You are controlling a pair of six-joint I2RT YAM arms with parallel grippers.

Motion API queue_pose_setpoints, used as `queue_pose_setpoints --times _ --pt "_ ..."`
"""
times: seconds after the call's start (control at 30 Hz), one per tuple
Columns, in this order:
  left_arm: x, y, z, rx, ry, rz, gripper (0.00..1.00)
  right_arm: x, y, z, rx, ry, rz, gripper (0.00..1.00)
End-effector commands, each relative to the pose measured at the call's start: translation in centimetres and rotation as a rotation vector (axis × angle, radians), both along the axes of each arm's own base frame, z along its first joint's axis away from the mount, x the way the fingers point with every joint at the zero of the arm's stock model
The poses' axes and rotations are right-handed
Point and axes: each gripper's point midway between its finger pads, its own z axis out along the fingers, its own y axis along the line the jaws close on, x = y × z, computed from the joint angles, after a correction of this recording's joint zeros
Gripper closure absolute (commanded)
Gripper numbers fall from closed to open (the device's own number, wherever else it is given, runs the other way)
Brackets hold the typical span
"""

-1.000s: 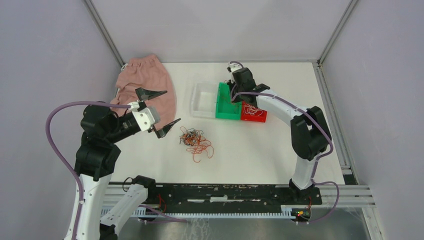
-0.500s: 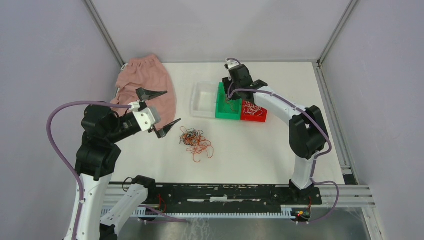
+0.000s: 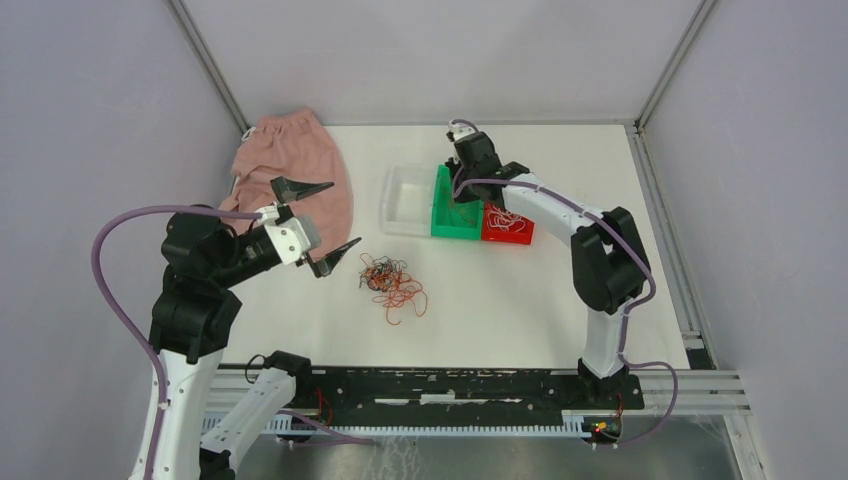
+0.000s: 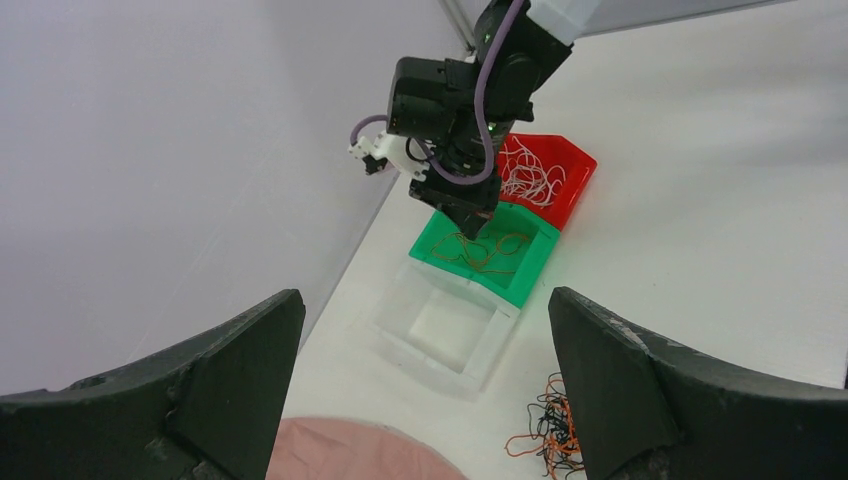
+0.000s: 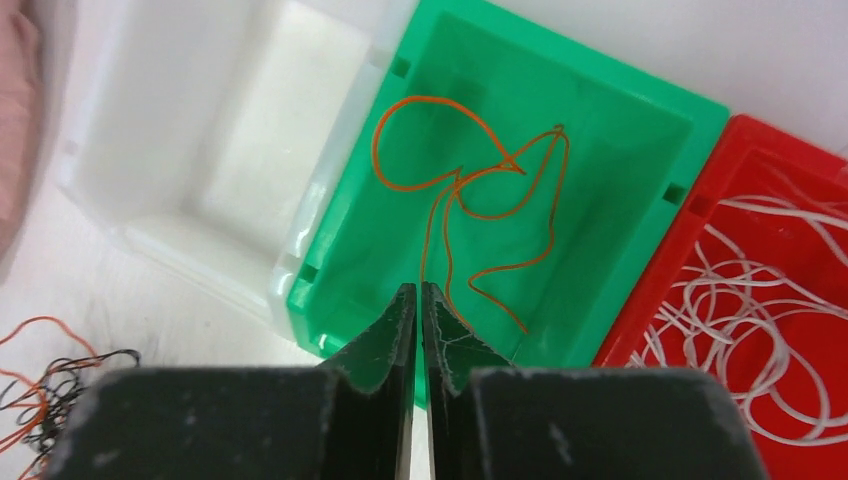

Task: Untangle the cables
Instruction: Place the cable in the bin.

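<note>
A tangled clump of black and orange-red cables [image 3: 392,283] lies mid-table, also seen low in the left wrist view [image 4: 548,440]. One orange cable [image 5: 470,190] lies loose in the green bin [image 3: 450,215]. White cables [image 5: 740,300] fill the red bin [image 3: 506,225]. My right gripper [image 5: 420,288] hangs over the green bin [image 5: 640,100] with its jaws shut to a hairline gap. One strand of the orange cable runs up to the tips, and no grip on it shows. My left gripper [image 3: 344,213] is wide open and holds nothing, left of the clump.
A clear bin [image 3: 410,200] stands left of the green one and holds nothing. A pink cloth [image 3: 300,160] lies at the back left, under and behind the left gripper. Metal frame posts rise at the back corners.
The right gripper has shifted slightly left, still over the green bin. The left arm has not moved.
</note>
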Motion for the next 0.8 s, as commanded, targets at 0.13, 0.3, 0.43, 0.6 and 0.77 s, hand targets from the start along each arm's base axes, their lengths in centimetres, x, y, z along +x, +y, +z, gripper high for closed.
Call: queue_pose_setpoints --times 0.13,0.3,0.43,0.6,0.77 --pt "-0.1 0.0 0.2 0.004 -0.024 -0.001 0.01 0.7 -0.3 -2.9 -0.024 0.018 -0.049 0.89" --pt "0.4 0.0 -1.7 0.015 0.052 0.011 0.01 -1.0 0.7 3.8 0.064 -0.154 -0.004 0.6" --pt "0.8 0.0 -3.7 0.026 0.117 0.019 0.01 -5.0 2.1 6.6 0.073 -0.205 0.074 0.49" --pt "1.0 0.0 -4.8 0.037 0.139 0.018 0.01 -11.1 4.3 5.2 0.136 -0.16 0.176 0.41" --pt "0.6 0.2 -5.1 0.059 0.124 0.015 0.01 -17.4 6.8 0.7 0.226 -0.034 0.357 0.33"
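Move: The right hand hangs low over the green bin with its fingers nearly shut and the orange cable beneath them. The green bin's middle lies about 3 cm ahead, 1 cm right and 7 cm below; red is some 11 cm right of green, white about 11 cm left of it. The leftover tangle lies roughly 14 cm back, 12 cm left. From the high left hand, that tangle is about 2 cm ahead, 6 cm right and 37 cm down. Down first, the right hand dips about 6 cm into the green bin, then opens its fingers to roughly two thirds while lifting clear, letting go of the orange cable. It swings back some 14 cm and left over the table towards the tangle, turning about 15 degrees counter-clockwise and sinking slightly at the end. The open left hand sinks about 5 cm towards the tangle, tipping slightly down. ##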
